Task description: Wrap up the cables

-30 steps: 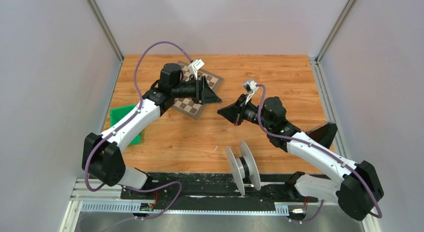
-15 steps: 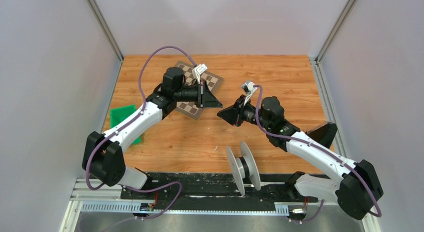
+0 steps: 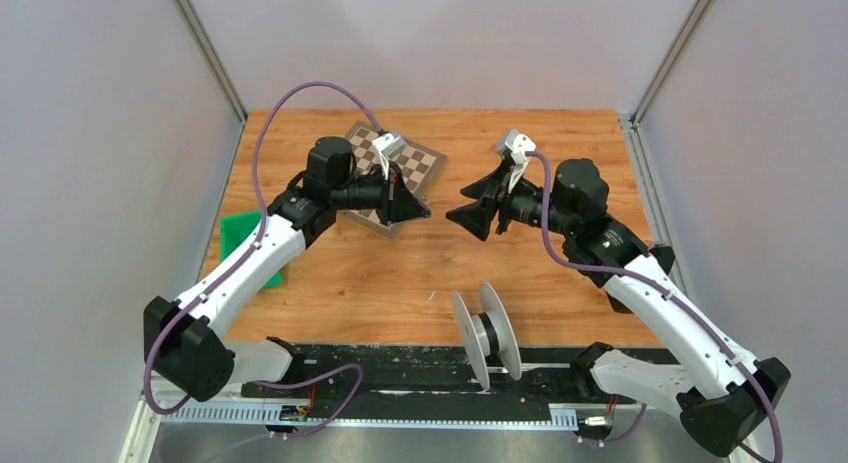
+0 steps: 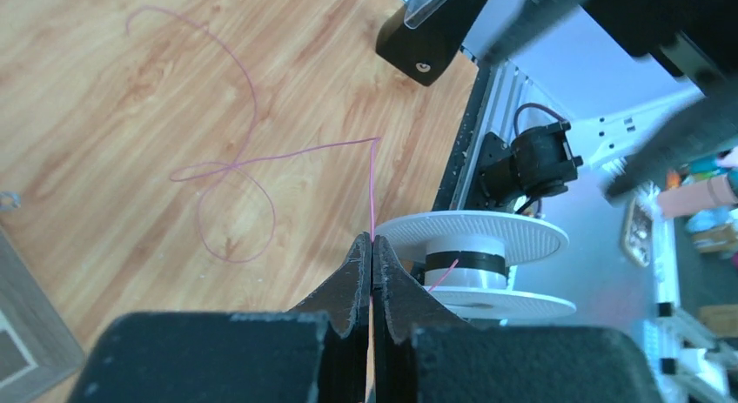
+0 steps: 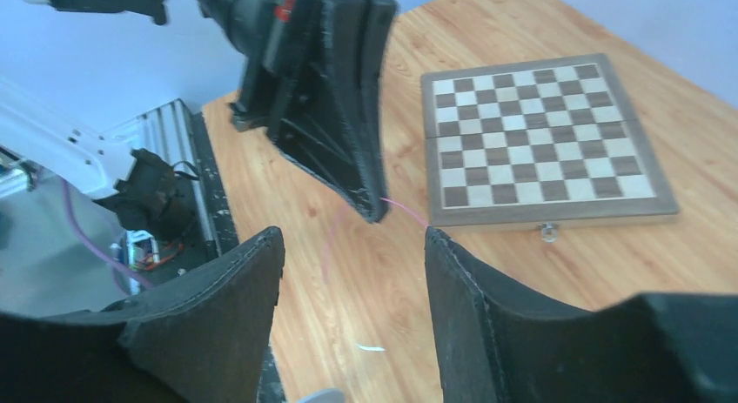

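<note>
A thin pink cable (image 4: 248, 164) lies in loose loops on the wooden table and rises to my left gripper (image 4: 372, 239), which is shut on it. The cable (image 5: 402, 208) also shows in the right wrist view, leaving the left gripper's tip. A white spool (image 3: 486, 335) with a black core stands at the table's near edge; a short pink strand (image 4: 442, 274) runs to its core. In the top view my left gripper (image 3: 424, 214) hovers beside the chessboard. My right gripper (image 3: 455, 205) is open and empty, facing the left one a short way apart (image 5: 352, 238).
A folded chessboard (image 3: 425, 164) lies at the back left of the table, partly under my left arm. A green pad (image 3: 240, 232) lies at the left edge. A black rail (image 3: 400, 368) runs along the near edge. Grey walls close in both sides.
My right gripper has risen and pulled back to the right, away from the left one. My left gripper has shifted slightly left and nearer, still holding the cable.
</note>
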Motion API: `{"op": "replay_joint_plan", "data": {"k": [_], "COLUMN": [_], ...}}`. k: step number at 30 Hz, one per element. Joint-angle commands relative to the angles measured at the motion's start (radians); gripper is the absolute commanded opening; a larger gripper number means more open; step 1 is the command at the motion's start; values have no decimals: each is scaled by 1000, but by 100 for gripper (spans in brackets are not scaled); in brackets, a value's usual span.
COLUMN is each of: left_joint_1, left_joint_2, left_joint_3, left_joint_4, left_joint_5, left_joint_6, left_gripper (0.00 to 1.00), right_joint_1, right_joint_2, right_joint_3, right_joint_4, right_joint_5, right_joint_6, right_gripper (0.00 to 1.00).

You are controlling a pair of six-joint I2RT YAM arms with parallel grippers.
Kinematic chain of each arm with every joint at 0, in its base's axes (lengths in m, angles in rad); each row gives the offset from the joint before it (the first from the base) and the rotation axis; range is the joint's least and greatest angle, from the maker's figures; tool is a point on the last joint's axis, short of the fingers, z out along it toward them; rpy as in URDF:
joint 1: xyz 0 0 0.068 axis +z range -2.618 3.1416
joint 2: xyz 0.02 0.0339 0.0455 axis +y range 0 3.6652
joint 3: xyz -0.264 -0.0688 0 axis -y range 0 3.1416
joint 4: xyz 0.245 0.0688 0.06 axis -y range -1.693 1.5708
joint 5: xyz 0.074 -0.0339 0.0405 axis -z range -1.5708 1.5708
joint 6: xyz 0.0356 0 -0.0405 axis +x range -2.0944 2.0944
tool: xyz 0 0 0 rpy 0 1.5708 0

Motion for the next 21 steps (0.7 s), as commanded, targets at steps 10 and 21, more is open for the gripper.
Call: {"op": "replay_joint_plan", "data": {"k": [10,21], "left_joint_1": [-4,-4], "left_joint_2": [-83,-57], "left_joint_3": [41,45], "left_joint_4": [-23,20], "left_joint_5": [98,116], "left_joint_6": [187,151], "left_gripper": [0,0], "right_joint_1": [-38,-35], "right_joint_2": [168,218], "right_joint_3": [183,137], "right_joint_4": [-136,-36], "right_joint_5": [-171,-188], "right_joint_6": [-281,-235], "right_gripper": [57,20]}}
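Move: The cable tail, held by the left fingers, passes roughly 4 cm ahead of the right hand, 2 cm to its left and 5 cm below. From the right hand, the spool stands some 16 cm back, 6 cm right and 19 cm lower; the chessboard's middle lies about 20 cm ahead, 19 cm left and 30 cm down. From the left hand, that tail is about 2 cm ahead and 4 cm to the right, about level. Bring the open right gripper down about 4 cm, forward and left onto the cable tail just off the left fingertips: forward first, then sinking and left, tipping the fingers some 10 degrees downward and turning them counter-clockwise. Narrow them to about half their gap around the cable without pinching it. Keep the left fingers shut on the cable while easing that hand up and back about 2 cm each. ##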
